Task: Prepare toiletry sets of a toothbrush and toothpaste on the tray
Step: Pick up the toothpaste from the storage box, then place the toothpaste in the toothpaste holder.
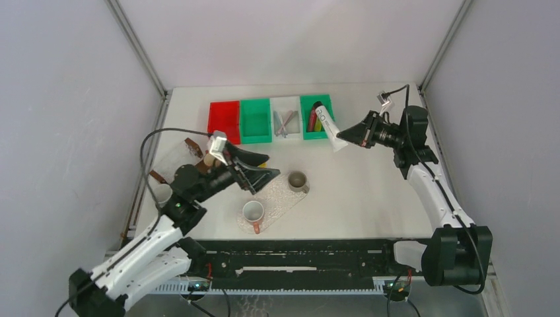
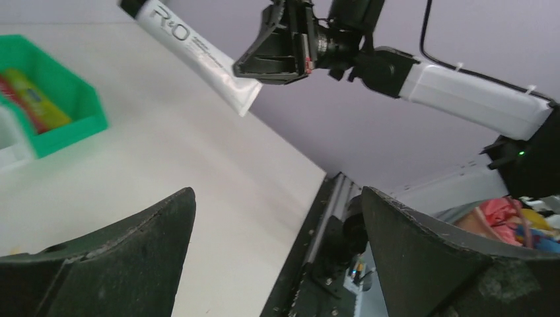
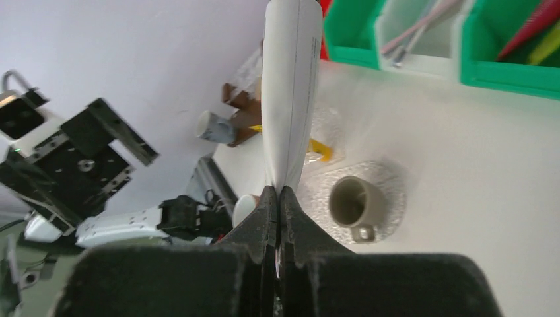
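Observation:
My right gripper (image 1: 343, 137) is shut on the flat crimped end of a white toothpaste tube (image 1: 328, 125). It holds the tube in the air in front of the right green bin (image 1: 315, 99). The wrist view shows the tube (image 3: 290, 92) rising from the closed jaws of the right gripper (image 3: 279, 193). My left gripper (image 1: 261, 176) hangs open and empty over the clear textured tray (image 1: 280, 198), and in its own view the left gripper (image 2: 277, 191) has nothing between its fingers. Pale toothbrushes (image 1: 284, 123) lie in the white bin. A yellow tube (image 3: 319, 148) lies near the tray's far end.
Red (image 1: 224, 121), green (image 1: 255, 120) and white (image 1: 285, 105) bins line the back. More tubes (image 3: 535, 26) lie in the right green bin. A grey-beige cup (image 1: 297, 180) and a white cup (image 1: 253, 211) stand on the tray. Brown pieces (image 1: 193, 146) sit at the left.

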`<action>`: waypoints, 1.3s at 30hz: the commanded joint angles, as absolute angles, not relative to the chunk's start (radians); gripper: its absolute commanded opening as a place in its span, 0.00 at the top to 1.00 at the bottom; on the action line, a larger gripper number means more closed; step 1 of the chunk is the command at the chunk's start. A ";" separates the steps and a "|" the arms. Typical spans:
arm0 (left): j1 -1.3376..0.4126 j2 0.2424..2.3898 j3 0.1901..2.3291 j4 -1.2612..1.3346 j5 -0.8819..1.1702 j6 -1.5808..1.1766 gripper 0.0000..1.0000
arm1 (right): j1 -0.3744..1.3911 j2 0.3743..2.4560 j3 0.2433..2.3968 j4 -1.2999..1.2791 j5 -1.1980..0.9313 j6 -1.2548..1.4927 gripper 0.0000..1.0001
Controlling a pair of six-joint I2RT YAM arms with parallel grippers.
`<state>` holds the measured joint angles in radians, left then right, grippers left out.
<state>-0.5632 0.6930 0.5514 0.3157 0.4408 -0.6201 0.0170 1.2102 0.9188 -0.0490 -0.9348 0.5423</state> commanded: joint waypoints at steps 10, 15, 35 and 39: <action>-0.741 1.230 0.773 0.883 0.303 -0.902 0.05 | 0.019 1.101 0.855 0.346 -1.151 0.792 1.00; -0.764 1.349 0.849 0.947 0.305 -0.912 0.07 | 0.026 1.091 0.850 0.363 -1.160 0.806 1.00; -0.772 1.575 0.982 1.064 0.412 -1.020 0.91 | 0.084 1.108 0.850 0.339 -1.164 0.759 1.00; -0.765 1.549 0.963 1.043 0.433 -0.979 1.00 | 0.089 1.106 0.850 0.313 -1.178 0.688 0.98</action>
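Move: The white toothpaste tube, already pinched near its tail by the right hand, has its middle about 12 cm ahead of the left hand, 18 cm to its right and 2 cm lower; from the right hand it is some 3 cm ahead, 3 cm left and 3 cm up. From the left hand, the green storage box is about 27 cm ahead, 18 cm right and 18 cm down, and the grey mug about 1 cm ahead, 11 cm right and 16 cm down. Rightward about 15 cm and forward some 8 cm, rising slightly, the left hand swings in to the white toothpaste tube, rolls some 20 degrees, then shuts its wide-open fingers and pinches the body between cap and right hand. The right hand keeps its pinch near the tail, drawing the tube about 5 cm back and 5 cm up, slightly left, turning counter-clockwise, then nearly holds. ##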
